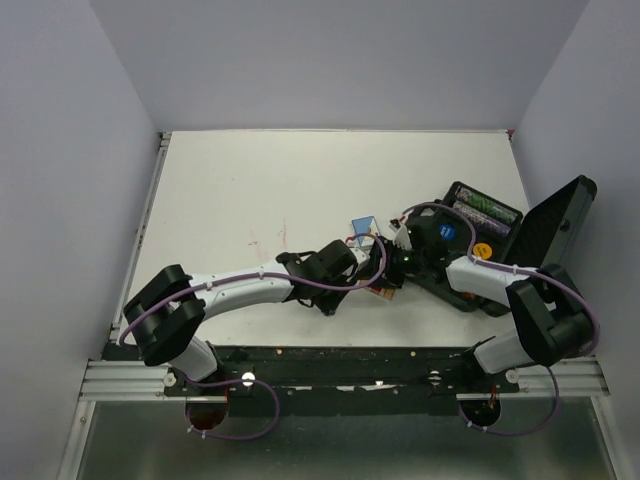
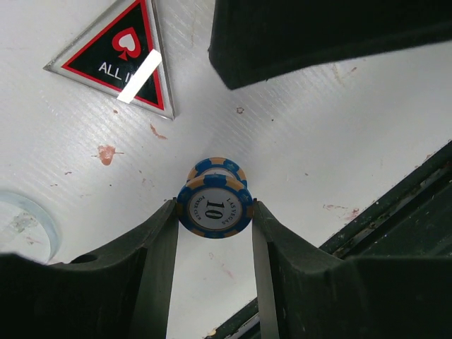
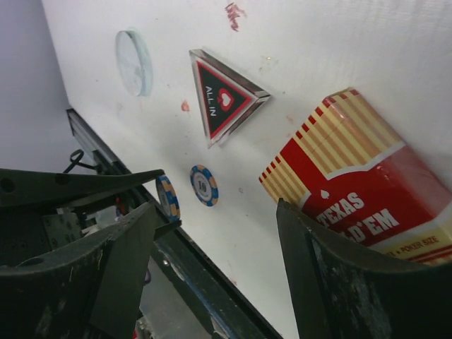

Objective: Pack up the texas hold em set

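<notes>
My left gripper (image 2: pixel 215 206) is shut on the edges of a blue-and-orange "10" poker chip (image 2: pixel 215 212), held just above the table. A second such chip (image 3: pixel 203 185) lies flat on the table below it. My right gripper (image 3: pixel 215 210) is open with nothing between its fingers. The red card box (image 3: pixel 353 183) lies just past its right finger (image 3: pixel 339 282). The triangular red-black "ALL IN" marker (image 2: pixel 116 56) and a clear round marker (image 3: pixel 133 62) lie nearby. The black case (image 1: pixel 470 225) stands open at the right, and the blue card box (image 1: pixel 364 227) sits to its left.
The case lid (image 1: pixel 555 225) stands up toward the right wall. Both arms meet closely at the table's middle right. The black table rail (image 3: pixel 212 296) runs along the near edge just below the grippers. Red stains mark the white tabletop (image 1: pixel 260 190).
</notes>
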`<state>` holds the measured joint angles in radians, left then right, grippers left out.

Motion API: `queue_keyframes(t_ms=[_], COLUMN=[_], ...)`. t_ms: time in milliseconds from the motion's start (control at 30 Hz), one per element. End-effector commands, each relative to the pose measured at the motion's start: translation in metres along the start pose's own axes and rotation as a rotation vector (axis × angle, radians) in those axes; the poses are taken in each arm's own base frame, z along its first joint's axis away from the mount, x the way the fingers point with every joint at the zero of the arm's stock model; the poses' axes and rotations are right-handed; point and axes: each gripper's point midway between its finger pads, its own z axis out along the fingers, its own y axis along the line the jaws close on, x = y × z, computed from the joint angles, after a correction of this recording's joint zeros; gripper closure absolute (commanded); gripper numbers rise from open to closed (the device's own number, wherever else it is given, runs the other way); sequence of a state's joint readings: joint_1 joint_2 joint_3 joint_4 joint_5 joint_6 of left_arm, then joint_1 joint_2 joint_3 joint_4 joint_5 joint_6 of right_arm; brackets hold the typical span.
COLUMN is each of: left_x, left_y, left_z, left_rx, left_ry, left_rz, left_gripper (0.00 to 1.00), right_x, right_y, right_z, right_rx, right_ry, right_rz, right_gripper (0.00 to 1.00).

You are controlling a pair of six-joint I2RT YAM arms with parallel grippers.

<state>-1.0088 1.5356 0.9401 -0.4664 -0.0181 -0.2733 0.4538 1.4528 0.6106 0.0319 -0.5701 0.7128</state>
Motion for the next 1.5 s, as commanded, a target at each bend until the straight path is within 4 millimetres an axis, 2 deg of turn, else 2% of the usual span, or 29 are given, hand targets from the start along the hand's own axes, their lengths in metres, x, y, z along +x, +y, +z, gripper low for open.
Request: queue_keyframes(t_ms=[0,233,333,733,1167,1467], left_x=[-0.007,-0.014,-0.016,-0.020,-0.023,-0.025], left_y=[-0.004,-0.011,-0.011,-0.013,-0.017,-0.020], left_z=[-0.006,-0.015,-0.017,-0.022,-0.025,-0.029], left_rx=[0.027,0.067,0.066,0.078,0.099,0.110], left_ry=[-0.038,-0.076,-0.086,-0.108,-0.127,-0.140], left_rz=[0.010,0.009,0.012,0.014,0.018,0.024], left_gripper=[0.67,0.67,0.67,0.67,0.67,0.67], right_x=[0.013,0.026,0.035,0.063,0.070,0.071], right_y=[0.019,0.033,0.037,0.045,0.058,0.063], right_z=[0.010,0.022,0.026,0.023,0.027,0.029], right_rx=[-0.115,-0.170,-0.191,-0.278,-0.343,-0.345], right_ry=[0.030,0.081,0.111,0.193,0.213,0.220], right_rz=[0.033,0.036,0.040,0.088,0.102,0.083], right_gripper=[0.24,0.29,0.36,0.44,0.53,0.67])
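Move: The left hand already holds one chip upright in its fingertips, about 4 cm above a second chip on the table. The right hand's open fingers are about 9 cm to the left hand's right, 5 cm ahead and 2 cm higher. From the right hand, the held chip is therefore some 9 cm left, 5 cm back and 2 cm lower. The ALL IN triangle is about 7 cm left of the right hand and 2 cm ahead, the red card box 2 cm right and 2 cm ahead, both 5 cm below. Around the chip the left fingers still pinch by its rim, the right fingers come in to straddle its two faces, narrowing by over half but not yet shut on it. The right hand sweeps left and back about 9 cm, its fingers tipping up some 20 degrees to point nearly level leftward. The left hand meanwhile lifts the chip about 3 cm, keeping its grip. ##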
